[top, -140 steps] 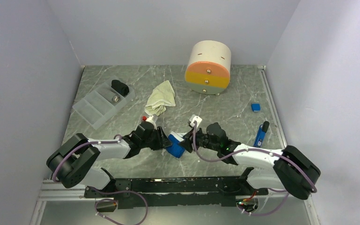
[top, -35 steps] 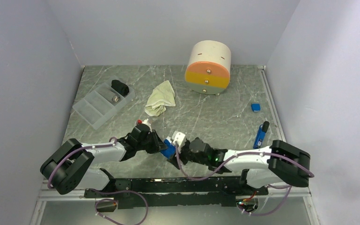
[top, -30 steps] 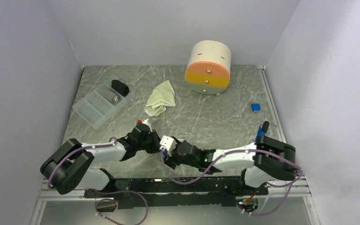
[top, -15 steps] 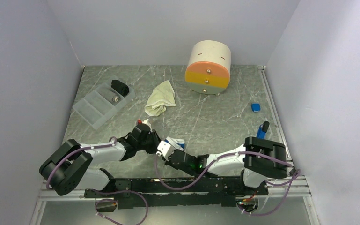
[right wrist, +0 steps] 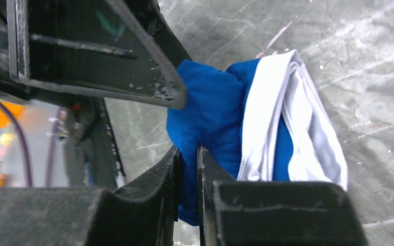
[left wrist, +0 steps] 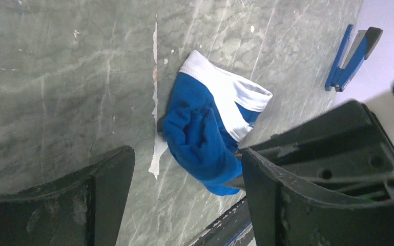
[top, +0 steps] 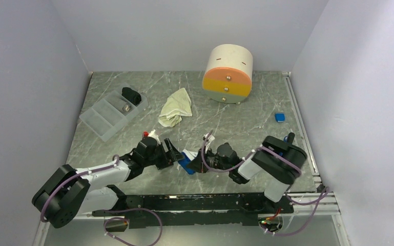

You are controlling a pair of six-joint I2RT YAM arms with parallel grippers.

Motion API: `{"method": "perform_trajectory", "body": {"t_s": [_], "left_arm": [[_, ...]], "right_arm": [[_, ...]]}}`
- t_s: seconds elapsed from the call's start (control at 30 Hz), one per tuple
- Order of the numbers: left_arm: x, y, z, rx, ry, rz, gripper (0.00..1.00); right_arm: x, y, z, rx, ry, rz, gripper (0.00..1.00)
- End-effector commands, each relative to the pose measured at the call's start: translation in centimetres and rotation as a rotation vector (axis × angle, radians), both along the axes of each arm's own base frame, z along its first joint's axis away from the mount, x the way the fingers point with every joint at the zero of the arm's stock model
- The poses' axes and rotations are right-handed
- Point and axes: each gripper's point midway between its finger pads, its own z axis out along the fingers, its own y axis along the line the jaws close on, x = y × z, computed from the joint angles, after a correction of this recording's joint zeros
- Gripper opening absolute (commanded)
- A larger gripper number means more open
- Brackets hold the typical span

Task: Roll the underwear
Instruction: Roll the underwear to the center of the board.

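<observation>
The blue underwear [top: 187, 162] with white trim lies bunched on the marble table [top: 235, 128], near the front middle. My right gripper [top: 197, 163] reaches it from the right and is shut on a fold of its blue cloth [right wrist: 210, 113]; the pinch shows between the jaws of the right gripper [right wrist: 188, 151]. My left gripper [top: 173, 155] stands open just left of it. In the left wrist view the blue underwear [left wrist: 205, 133] lies ahead of the open left gripper [left wrist: 184, 159], touching neither finger. The cream cloth [top: 175, 107] lies crumpled farther back.
A clear tray [top: 102, 120] at the back left holds a black rolled bundle [top: 131, 95]. A round drawer cabinet [top: 227, 74] stands at the back. A blue stapler [left wrist: 351, 56] and a small blue item [top: 280, 117] lie at the right.
My left gripper has opened, let go of the blue underwear and drawn back left. My right gripper has shut on the cloth, and the right arm has folded in closer.
</observation>
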Motion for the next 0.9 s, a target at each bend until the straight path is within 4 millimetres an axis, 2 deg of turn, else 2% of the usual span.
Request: {"method": "perform_trajectory", "body": {"t_s": [0.0, 0.1, 0.33, 0.5, 0.57, 0.63, 0.7, 0.8, 0.87], "left_arm": [[0.3, -1.0, 1.5, -0.067, -0.058, -0.036, 0.8], [0.3, -1.7, 1.8, -0.086, -0.072, -0.073, 0.76], [-0.6, -2.2, 0.5, -0.028, -0.057, -0.123, 0.64], [-0.9, -2.7, -0.2, -0.022, -0.049, -0.132, 0.68], [-0.7, -2.9, -0.1, -0.027, -0.056, -0.134, 0.66], [-0.6, -2.8, -0.6, 0.015, -0.042, -0.137, 0.6], [-0.6, -2.1, -2.1, 0.097, -0.003, -0.136, 0.54], [-0.9, -1.4, -3.7, 0.16, 0.046, -0.132, 0.51], [-1.3, -1.1, -4.4, 0.173, 0.063, -0.131, 0.5]], "right_arm": [[-1.9, 0.1, 2.6, 0.252, 0.236, 0.093, 0.12], [-1.4, -0.4, 1.9, 0.281, 0.305, 0.057, 0.12], [-0.5, -1.2, 0.1, 0.236, 0.364, -0.021, 0.16], [-0.3, -1.2, -0.6, 0.196, 0.373, -0.028, 0.2], [-0.1, -1.3, -0.8, 0.18, 0.375, -0.038, 0.21], [0.0, -1.5, -0.7, 0.177, 0.374, -0.05, 0.29], [0.2, -1.6, -0.5, 0.168, 0.376, -0.065, 0.35], [0.8, -1.6, 0.2, 0.131, 0.31, -0.059, 0.45], [1.5, -1.8, 1.0, 0.066, 0.228, -0.069, 0.49]]}}
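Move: The blue underwear roll lies about 5 cm to the left gripper's right, level with it fore and aft and some 2 cm below. The right gripper already pinches the roll, whose middle is about 1 cm ahead of that hand, 1 cm to its left and 1 cm below. From the left gripper, the cream cloth is roughly 22 cm ahead and 2 cm left, and the clear divided box about 21 cm ahead and 28 cm left. Keep the right gripper's pinch and roll its wrist about 20 degrees around its own fingers, top side going forward, easing about 1 cm right; then open those fingers to free the fabric. Bring the open left gripper about 3 cm right onto the roll's left end, rising slightly before sinking below its starting height, and partly close its fingers astride the fabric. ##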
